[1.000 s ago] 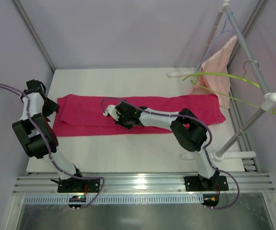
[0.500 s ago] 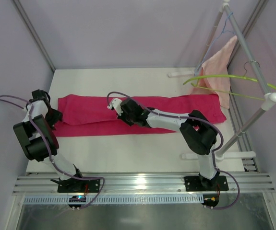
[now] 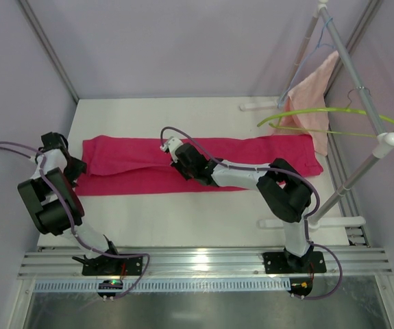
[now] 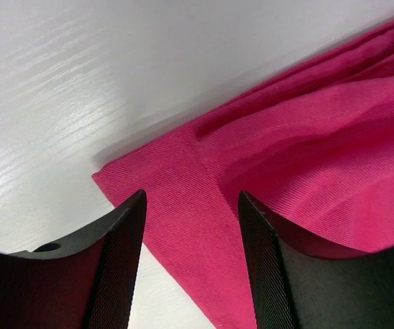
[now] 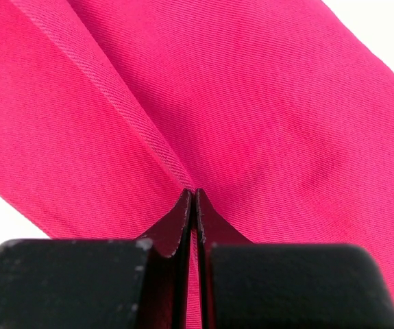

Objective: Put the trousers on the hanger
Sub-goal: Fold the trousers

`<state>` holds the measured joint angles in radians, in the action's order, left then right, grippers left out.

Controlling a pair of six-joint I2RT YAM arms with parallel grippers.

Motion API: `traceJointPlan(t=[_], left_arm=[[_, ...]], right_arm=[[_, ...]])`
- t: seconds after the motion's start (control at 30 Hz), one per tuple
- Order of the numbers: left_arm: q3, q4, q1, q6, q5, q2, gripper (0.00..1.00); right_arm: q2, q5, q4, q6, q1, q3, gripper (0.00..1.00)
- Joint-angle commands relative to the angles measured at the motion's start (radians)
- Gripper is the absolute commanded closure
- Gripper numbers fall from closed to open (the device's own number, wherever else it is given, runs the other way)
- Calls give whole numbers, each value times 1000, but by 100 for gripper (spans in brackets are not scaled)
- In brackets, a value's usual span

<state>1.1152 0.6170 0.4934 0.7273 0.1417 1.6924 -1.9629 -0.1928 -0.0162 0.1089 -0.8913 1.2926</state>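
The magenta trousers (image 3: 128,164) lie flat and long across the white table, left to right. My left gripper (image 3: 72,166) is at their left end. In the left wrist view it (image 4: 192,199) stands open, its fingers straddling the corner of the trousers (image 4: 306,137) just above the cloth. My right gripper (image 3: 177,156) is over the middle of the trousers. In the right wrist view it (image 5: 195,193) is shut on a raised fold of the trousers (image 5: 265,103). The lime-green hanger (image 3: 320,113) hangs from the rack at the right, apart from both grippers.
A white pipe rack (image 3: 388,139) stands along the table's right side. A salmon-pink towel (image 3: 312,96) and a light-blue wire hanger (image 3: 323,31) hang from it. The table (image 3: 183,219) ends at an aluminium rail by the arm bases.
The left gripper dropped toward the trousers' left corner and its jaws narrowed slightly. The right gripper lifted the pinched fold up and toward the far side. The green hanger swung on the rack.
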Motion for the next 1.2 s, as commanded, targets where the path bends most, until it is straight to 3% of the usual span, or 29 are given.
traceJointPlan(t=[0.0,0.2,0.5,0.77,0.87,0.9,1.03,1.17], left_arm=[[-6,-72,10,-32,-19,-60,43],[-2,-80,10,-14,-40,-33,45],[44,-65,10,11,-30,50,57],[46,-91,10,34,-31,107,59],[51,-97,11,32,-37,121,68],[54,-91,11,34,-37,130,79],[60,-76,10,27,-21,115,99],[100,-34,10,6,-7,89,99]], right_arm=[[53,-76,64,-51,8,-21,96],[50,-82,76,-67,15,-30,96],[52,-59,88,-64,15,-39,96],[44,-50,91,-61,15,-39,96],[41,-50,91,-61,17,-41,96],[41,-48,93,-60,15,-41,96],[38,-53,90,-54,15,-33,96],[36,-54,73,-54,15,-12,96]])
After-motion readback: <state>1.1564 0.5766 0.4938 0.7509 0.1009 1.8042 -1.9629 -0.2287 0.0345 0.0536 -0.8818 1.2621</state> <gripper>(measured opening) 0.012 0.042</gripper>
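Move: The left hand, empty and half open, hovers over the left end of the trousers. The upper layer's near left corner is about 2 cm ahead, 1 cm to the left and 3 cm below. From this hand, the bottom layer's near left corner lies some 5 cm back and 1 cm left, and the trousers' far left corner roughly 12 cm ahead. From the right hand, the upper-layer corner is about 29 cm left and 2 cm back, slightly lower. The left fingertips pinch the upper layer's near left corner. First the hand rises a centimetre while easing forward, then it sinks about 3.5 cm onto the cloth, ending nearly 2 cm farther forward, and the half-open fingers shut. The right hand keeps its pinch on the upper layer's edge, shifting under a centimetre before holding still. ##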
